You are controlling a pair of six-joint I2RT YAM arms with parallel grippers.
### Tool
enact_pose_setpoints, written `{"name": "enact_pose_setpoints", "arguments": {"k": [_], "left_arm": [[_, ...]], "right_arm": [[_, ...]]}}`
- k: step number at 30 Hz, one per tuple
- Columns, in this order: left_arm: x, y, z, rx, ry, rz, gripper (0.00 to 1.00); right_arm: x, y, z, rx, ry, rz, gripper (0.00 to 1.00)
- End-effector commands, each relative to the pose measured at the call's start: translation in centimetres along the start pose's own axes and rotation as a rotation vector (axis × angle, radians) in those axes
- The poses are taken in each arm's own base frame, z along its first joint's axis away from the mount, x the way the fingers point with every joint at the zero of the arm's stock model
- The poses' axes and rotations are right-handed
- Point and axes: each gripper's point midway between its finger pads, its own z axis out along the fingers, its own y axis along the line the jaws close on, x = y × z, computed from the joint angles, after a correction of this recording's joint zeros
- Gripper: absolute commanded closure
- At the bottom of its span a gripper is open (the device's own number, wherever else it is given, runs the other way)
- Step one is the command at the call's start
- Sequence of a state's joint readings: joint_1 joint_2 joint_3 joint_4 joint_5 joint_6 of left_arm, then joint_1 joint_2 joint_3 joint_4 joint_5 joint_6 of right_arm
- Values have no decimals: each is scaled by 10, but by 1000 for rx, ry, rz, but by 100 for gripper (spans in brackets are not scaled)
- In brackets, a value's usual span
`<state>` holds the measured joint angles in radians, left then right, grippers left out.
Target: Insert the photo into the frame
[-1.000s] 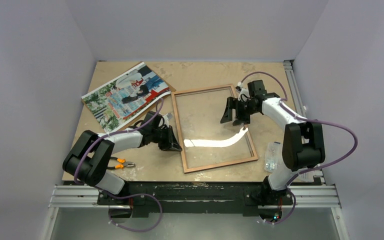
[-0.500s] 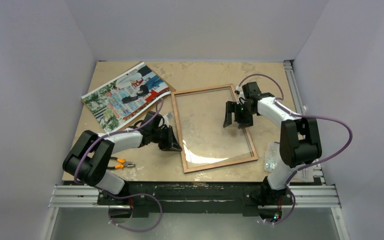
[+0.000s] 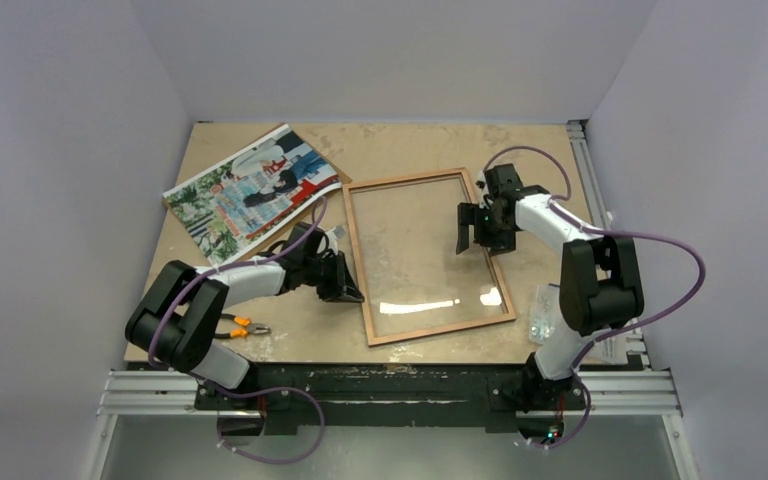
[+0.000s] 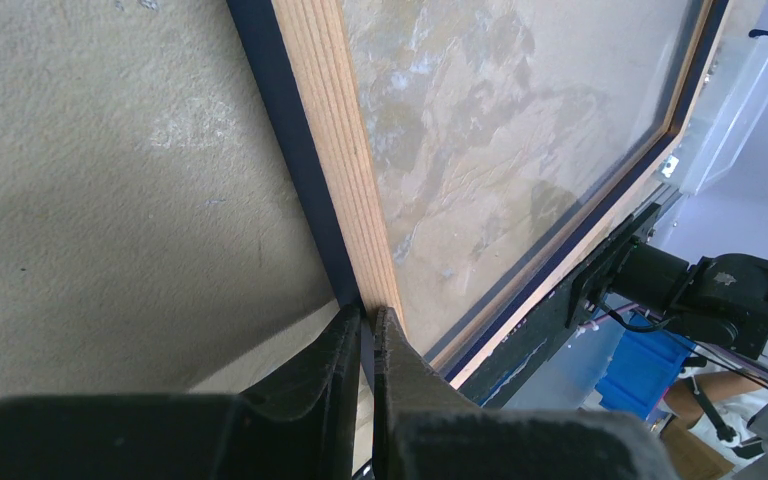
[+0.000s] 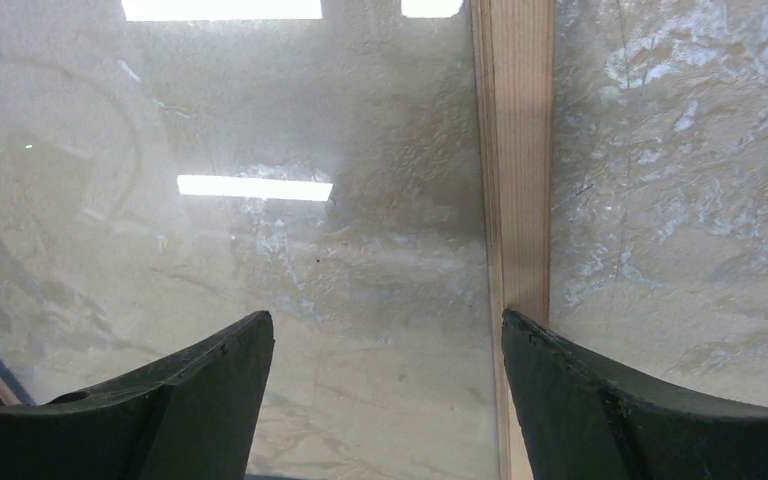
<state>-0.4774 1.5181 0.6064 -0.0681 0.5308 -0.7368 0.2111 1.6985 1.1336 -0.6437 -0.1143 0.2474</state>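
Note:
The frame (image 3: 440,328) lies in the middle of the table with its wood-brown back up and its clear pane (image 5: 260,250) showing the tabletop. My left gripper (image 3: 348,292) is shut on the frame's left rail (image 4: 345,170), and its fingertips (image 4: 355,325) press against the thin rail where the dark blue edge shows. My right gripper (image 3: 480,242) hangs open just above the frame's right rail (image 5: 515,150), holding nothing. One of its fingers is over the pane and the other over the rail. The photo (image 3: 255,190) lies face up at the back left, apart from both grippers.
A brown board edge (image 3: 295,222) shows under the photo's near side. Orange-handled pliers (image 3: 240,325) lie by the left arm. A clear plastic packet (image 3: 543,312) sits at the right near the right arm. Aluminium rails (image 3: 585,170) border the table's right side.
My right gripper has drifted right, from over the pane to over the frame's right rail, with its jaws spreading wider. The glare on the pane has shrunk. The left gripper has not moved.

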Motion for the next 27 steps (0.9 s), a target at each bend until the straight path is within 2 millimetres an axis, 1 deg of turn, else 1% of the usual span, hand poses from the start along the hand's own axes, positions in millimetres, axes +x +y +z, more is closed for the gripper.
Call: {"name": "enact_pose_setpoints", "arguments": {"k": [1, 10, 12, 15, 16, 17, 18, 20, 21, 23, 25, 27], "left_arm": [[39, 70, 6, -263, 82, -11, 100], [36, 68, 5, -263, 73, -10, 100], [33, 66, 4, -263, 67, -5, 100], [26, 60, 3, -253, 53, 2, 100], [24, 57, 3, -247, 47, 3, 93], [21, 53, 2, -239, 37, 4, 78], [17, 49, 1, -231, 25, 1, 67], [7, 39, 0, -208, -3, 2, 50], [3, 34, -1, -198, -15, 2, 44], [-7, 25, -2, -171, -41, -5, 36], [-17, 15, -3, -123, -64, -17, 33], [-27, 7, -1, -65, -82, -39, 32]], "right_arm": [[-19, 0, -20, 33, -78, 1, 17], [-28, -5, -35, 70, -157, 37, 15], [-29, -11, -35, 93, -163, 55, 14], [-27, -21, -28, 102, -150, 104, 13], [-25, -24, -24, 104, -143, 117, 13], [-23, -25, -20, 101, -136, 127, 13], [-21, -28, -16, 104, -125, 139, 13], [-13, -28, -5, 79, -92, 158, 13], [-10, -28, -1, 67, -82, 169, 13], [-6, -28, 6, 45, -71, 185, 13], [-2, -25, 10, 16, -60, 193, 13], [3, -21, 14, -16, -50, 200, 14]]}}
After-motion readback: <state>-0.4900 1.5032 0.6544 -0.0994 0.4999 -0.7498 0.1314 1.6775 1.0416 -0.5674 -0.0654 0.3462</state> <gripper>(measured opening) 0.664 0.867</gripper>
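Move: The right hand, fingers wide open, has the frame's right rail about 4 cm to its right, level with it and some 2 cm lower; the far right corner is about 17 cm ahead and 3 cm left, the clear parts box some 15 cm back and 17 cm right. The left hand's shut fingertips are right at the frame's left rail; from there the near left corner is about 10 cm back and 1 cm right, the photo some 22 cm ahead and 22 cm left. The right hand's outer finger comes off the top of the right rail: the hand lifts about 2.5 cm, passes some 3 cm to the right over it, turning roughly 10 degrees clockwise, then sinks about 4 cm with fingers still wide to straddle the rail. Late on, the left hand opens wide, ending its contact with the left rail, and eases up and forward some 1.5 cm. ##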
